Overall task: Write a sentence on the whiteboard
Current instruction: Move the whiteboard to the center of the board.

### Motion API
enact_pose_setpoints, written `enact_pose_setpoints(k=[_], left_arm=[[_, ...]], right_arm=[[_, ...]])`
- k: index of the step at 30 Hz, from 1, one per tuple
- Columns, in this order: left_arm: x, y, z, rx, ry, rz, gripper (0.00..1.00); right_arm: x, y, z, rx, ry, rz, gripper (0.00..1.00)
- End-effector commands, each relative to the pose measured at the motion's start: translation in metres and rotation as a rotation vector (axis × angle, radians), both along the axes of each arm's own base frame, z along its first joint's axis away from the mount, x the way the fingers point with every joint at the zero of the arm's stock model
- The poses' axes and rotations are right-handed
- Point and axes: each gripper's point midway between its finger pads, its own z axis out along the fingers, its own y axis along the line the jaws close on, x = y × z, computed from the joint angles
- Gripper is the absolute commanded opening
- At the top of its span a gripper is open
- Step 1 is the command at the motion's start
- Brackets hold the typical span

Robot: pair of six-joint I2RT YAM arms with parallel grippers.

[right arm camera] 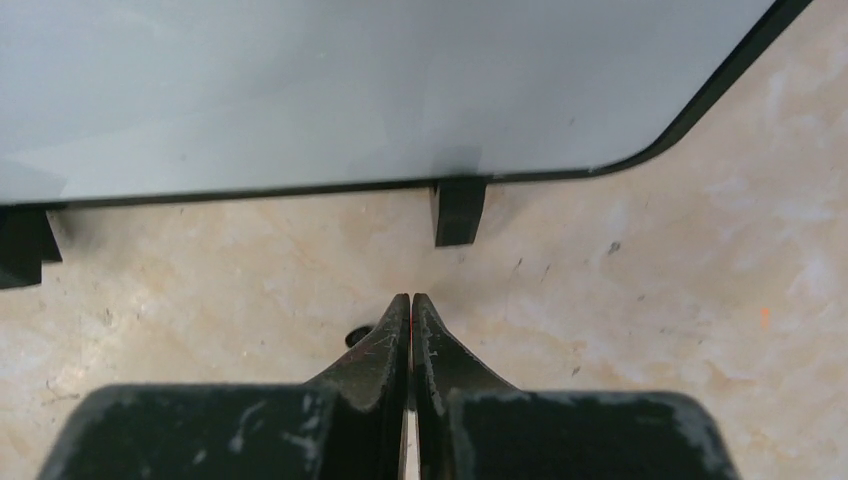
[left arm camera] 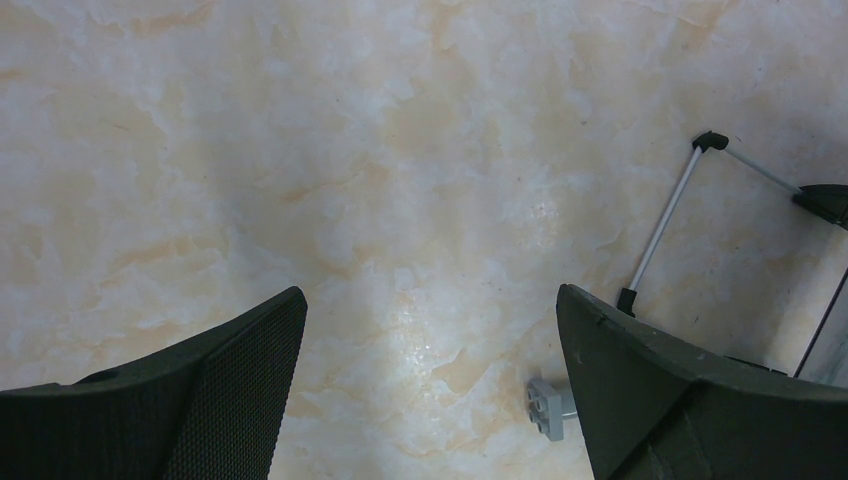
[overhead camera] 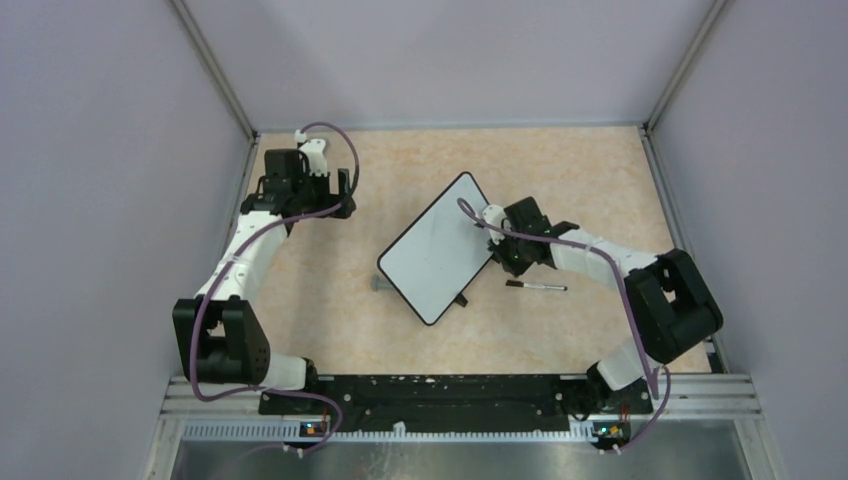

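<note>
The whiteboard (overhead camera: 440, 248) lies slanted in the middle of the table, and its white face is blank: no sentence shows on it. My right gripper (overhead camera: 510, 264) hangs just off the board's right edge, low over the table. In the right wrist view that gripper (right arm camera: 411, 300) is shut, its tips pressed together with nothing between them, pointing at the board's black rim (right arm camera: 300, 188) and one of its feet (right arm camera: 460, 210). My left gripper (overhead camera: 345, 188) is far off at the back left. It stands wide open (left arm camera: 430, 300) over bare table.
A thin black marker (overhead camera: 535, 286) lies on the table just nearer to me than my right gripper. A small grey studded block (left arm camera: 548, 408) sits left of the board's near corner. A silver rod with black ends (left arm camera: 665, 215) runs beside it. Grey walls close in three sides.
</note>
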Motion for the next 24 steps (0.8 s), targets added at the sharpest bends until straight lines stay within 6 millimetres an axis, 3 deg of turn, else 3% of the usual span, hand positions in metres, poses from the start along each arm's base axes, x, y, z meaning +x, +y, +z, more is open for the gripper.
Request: enact_pose_setpoints(k=[1,4,5,6,7,8,24], left_arm=[[0.002,0.001,0.013,-0.001,-0.059,0.008,0.99],[0.002,-0.001,0.012,-0.008,-0.057,-0.001,0.99],[0.002,-0.002,0.013,-0.012,-0.062,-0.005,0.99],[0.002,-0.004,0.013,-0.027,-0.06,-0.002,0.99],[0.003,-0.006,0.014,-0.041,-0.06,0.001,0.99],[0.003,-0.007,0.014,-0.047,-0.059,-0.002,0.99],[0.001,-0.013,0.026,-0.074,-0.087,-0.028,0.99]], right_arm=[[-0.013,-0.002,0.021,0.054,-0.032,-0.025,0.0],[-0.013,-0.007,0.027,0.061,-0.069,-0.042,0.0],[-0.01,-0.007,0.03,0.068,-0.088,-0.051,0.07],[-0.007,-0.006,0.032,0.071,-0.108,-0.053,0.24],[-0.004,-0.005,0.034,0.082,-0.13,-0.052,0.35],[-0.001,-0.002,0.035,0.089,-0.143,-0.043,0.41],[0.043,0.021,0.024,0.08,-0.193,0.009,0.44]])
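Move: The black foot nearer the whiteboard's far right corner lies about 2 cm ahead and 1 cm left of the right hand, at the height of its shut, empty fingers. From that hand the whiteboard's middle is some 4 cm ahead and 13 cm left; the other black foot is about 7 cm back and 9 cm left; the marker is 4 cm back and 5 cm right, slightly lower. From the left hand, the first foot lies roughly 30 cm right, 7 cm back and 14 cm below. The whiteboard's far black foot gets a fresh approach: the right hand first draws back from it about 2 cm and a little right, lifts some 2 cm and opens its shut fingers a bit under half. It then comes forward about 3.5 cm and slightly left and sinks back to its starting height, its open fingertips reaching either side of the foot without closing. ##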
